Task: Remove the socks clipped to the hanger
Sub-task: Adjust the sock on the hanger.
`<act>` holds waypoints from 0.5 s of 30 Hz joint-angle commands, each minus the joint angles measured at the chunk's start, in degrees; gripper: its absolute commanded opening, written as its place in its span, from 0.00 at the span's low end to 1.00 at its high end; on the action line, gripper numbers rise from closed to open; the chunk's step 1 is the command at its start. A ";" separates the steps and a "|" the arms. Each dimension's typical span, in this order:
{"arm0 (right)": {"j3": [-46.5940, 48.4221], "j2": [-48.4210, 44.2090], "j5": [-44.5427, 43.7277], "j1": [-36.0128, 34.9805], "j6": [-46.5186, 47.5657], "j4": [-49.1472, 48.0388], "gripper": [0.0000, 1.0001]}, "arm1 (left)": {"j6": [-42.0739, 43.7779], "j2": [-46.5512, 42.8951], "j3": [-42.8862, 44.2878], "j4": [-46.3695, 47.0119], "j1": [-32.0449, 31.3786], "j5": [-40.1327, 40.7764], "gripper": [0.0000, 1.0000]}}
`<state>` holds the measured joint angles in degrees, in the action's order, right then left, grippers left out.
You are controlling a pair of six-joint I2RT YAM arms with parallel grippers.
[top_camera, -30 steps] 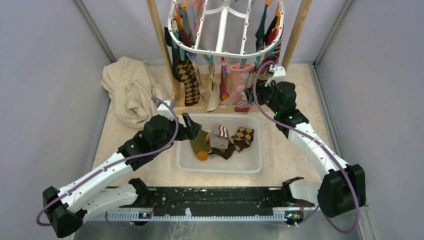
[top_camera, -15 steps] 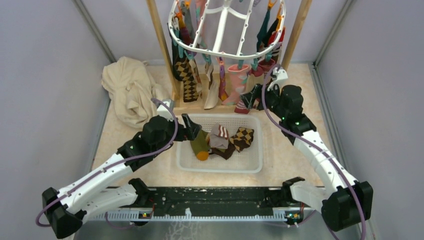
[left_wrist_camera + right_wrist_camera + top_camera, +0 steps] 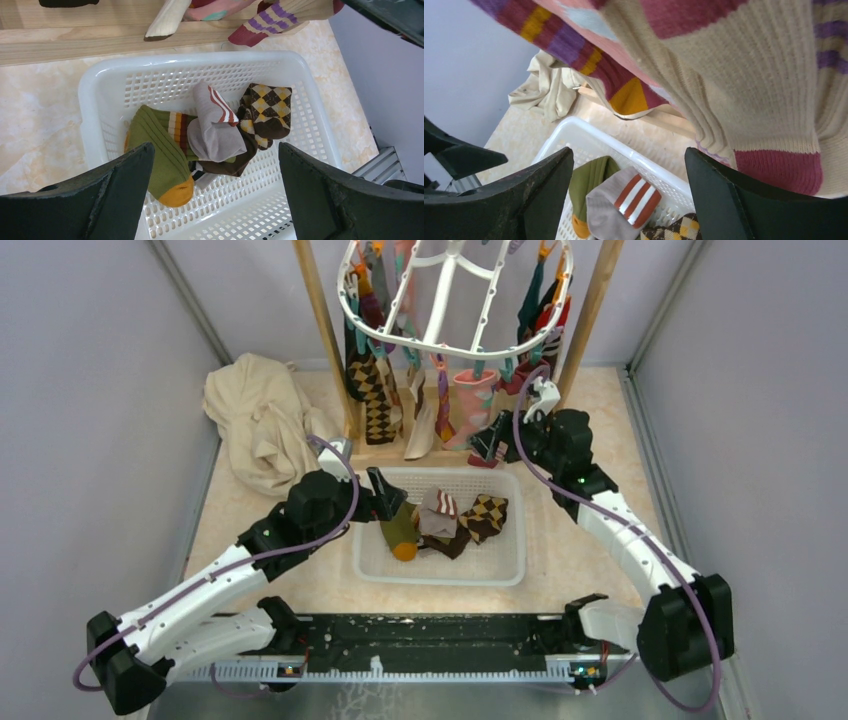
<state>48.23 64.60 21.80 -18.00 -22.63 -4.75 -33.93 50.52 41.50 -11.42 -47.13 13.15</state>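
Observation:
The white oval hanger hangs between two wooden posts with several socks clipped to its rim: an argyle one, a pink one and a cream striped one with a red toe. My right gripper is open right beside that striped sock's toe. In the right wrist view the striped sock hangs just above the right finger, and nothing lies between the fingers of the right gripper. My left gripper hovers wide open and empty over the basket's left side.
The white mesh basket sits centre table and holds a green sock, a grey striped sock and a brown argyle sock. A beige cloth is heaped at the back left. Wooden posts and a wooden base stand behind the basket.
My right gripper's jaws have spread wider beside the striped sock's toe, and the wrist has shifted slightly. The hanger and its socks have swung a little. The left arm has stayed put.

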 commanded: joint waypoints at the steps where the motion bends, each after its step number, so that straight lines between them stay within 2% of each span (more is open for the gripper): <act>1: 1.54 3.63 -1.74 -0.46 -0.85 -7.49 0.82 | -0.13 -0.29 0.16 1.73 0.10 -0.57 0.99; 8: 5.23 8.21 -14.97 -0.31 2.12 -7.17 0.82 | -0.04 -0.66 0.03 1.31 0.06 -0.14 0.99; 15: 8.14 9.78 -22.77 1.58 4.97 -6.14 0.82 | 0.23 -0.97 -0.13 0.65 0.11 1.02 0.99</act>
<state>51.81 74.15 5.85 -17.61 -20.21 -7.79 -33.91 50.50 41.50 -11.51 -47.13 13.26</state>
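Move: The maroon-and-beige striped sock hangs just off the right gripper: its middle is about 5 cm ahead, 3 cm to the right and roughly 1 cm higher. The pink sock is about 7 cm ahead and 3 cm left at the same height, and the purple-orange sock some 8 cm ahead and 9 cm left. From the left gripper, the striped sock lies about 15 cm ahead, 21 cm to the right and 5 cm up. Push the right gripper about 6 cm forward into the space by the hanging striped sock, dipping some 3 cm on the way and lifting slightly at the end. After the first bit, bear right too, by about 3 cm, and swing the hand some 15 degrees clockwise. Keep the fingers open, with the right-hand fingertip coming up close against the sock's maroon toe. ##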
